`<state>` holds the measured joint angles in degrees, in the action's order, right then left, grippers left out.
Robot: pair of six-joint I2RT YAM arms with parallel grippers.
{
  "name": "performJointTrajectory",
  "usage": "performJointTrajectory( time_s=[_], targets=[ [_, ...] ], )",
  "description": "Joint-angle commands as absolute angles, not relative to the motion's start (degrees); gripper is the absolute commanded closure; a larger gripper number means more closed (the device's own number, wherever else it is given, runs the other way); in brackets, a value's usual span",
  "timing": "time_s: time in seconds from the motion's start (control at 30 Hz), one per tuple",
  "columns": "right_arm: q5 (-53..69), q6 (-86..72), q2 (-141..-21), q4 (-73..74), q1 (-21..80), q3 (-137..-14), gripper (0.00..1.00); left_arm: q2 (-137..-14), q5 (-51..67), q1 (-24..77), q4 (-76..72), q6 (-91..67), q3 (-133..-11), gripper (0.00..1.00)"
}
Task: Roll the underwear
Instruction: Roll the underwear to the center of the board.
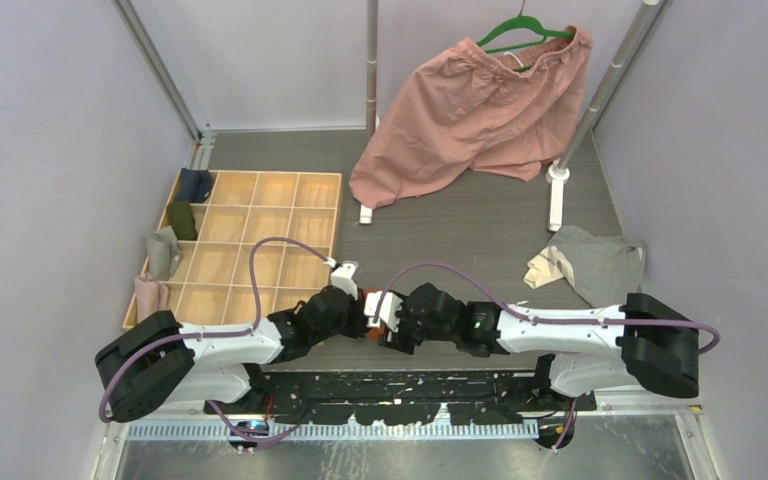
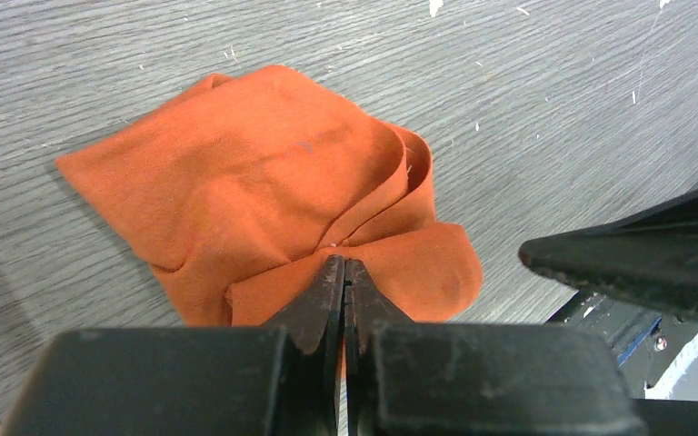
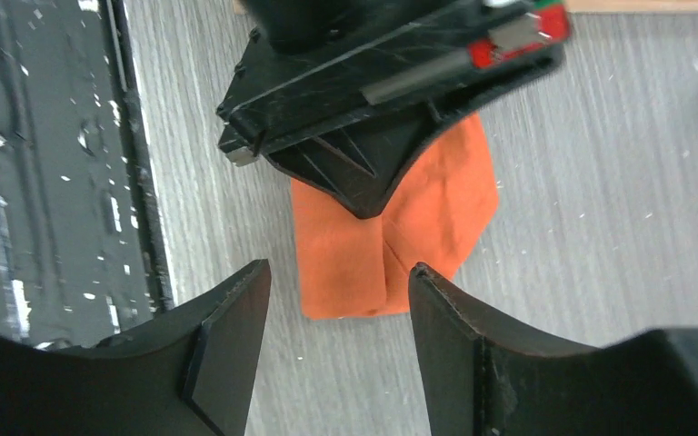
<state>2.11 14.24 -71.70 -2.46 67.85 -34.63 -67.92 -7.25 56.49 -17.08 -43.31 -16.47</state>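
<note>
The rust-orange underwear (image 2: 264, 182) lies folded on the grey table, almost hidden under both wrists in the top view. My left gripper (image 2: 344, 265) is shut, and the cloth's creases gather at its tips. In the right wrist view that gripper points down onto the orange underwear (image 3: 436, 204). My right gripper (image 3: 336, 271) is open, its fingers astride the garment's near edge without touching it. One right finger (image 2: 636, 254) shows at the right of the left wrist view. The grey underwear (image 1: 595, 262) with cream trim lies crumpled at the right.
A wooden compartment tray (image 1: 260, 240) sits at the left, with small rolled cloths along its left side. Big pink shorts (image 1: 475, 110) hang from a green hanger on a rack (image 1: 371, 100) at the back. A black base rail (image 3: 50, 173) runs along the near table edge.
</note>
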Motion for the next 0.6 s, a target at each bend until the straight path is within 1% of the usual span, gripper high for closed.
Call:
performJointTrajectory(
  time_s=[0.0, 0.33, 0.57],
  targets=[
    [-6.4, 26.8, -74.7, -6.9, 71.7, -35.4, 0.37, -69.4, -7.7, 56.5, -13.3, -42.9, -15.1, 0.99],
    [-12.0, 33.9, -81.7, -6.9, 77.0, -35.7, 0.37, -70.6, -7.7, 56.5, -14.0, -43.0, -15.2, 0.99],
    [-15.5, 36.0, -86.1, -7.6, 78.3, -36.0, 0.40, -71.0, -7.7, 56.5, -14.1, -43.0, -15.3, 0.99]
  ],
)
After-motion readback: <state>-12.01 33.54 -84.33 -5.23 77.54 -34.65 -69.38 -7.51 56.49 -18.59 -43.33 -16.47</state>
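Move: The rolled near edge of the orange underwear lies almost straight below the open right hand, about 1 cm to its left and 6 cm down. The wooden box's middle is roughly 30 cm to that hand's left and 16 cm ahead; the grey cloth is some 40 cm right and 14 cm ahead. From the left hand, whose shut tips rest on the underwear, that rolled edge is about 2 cm right, 1 cm back and 1 cm lower. Right hand sinks about 5 cm, turning some 30 degrees, open fingers reaching the roll's end beside the left fingertips. ##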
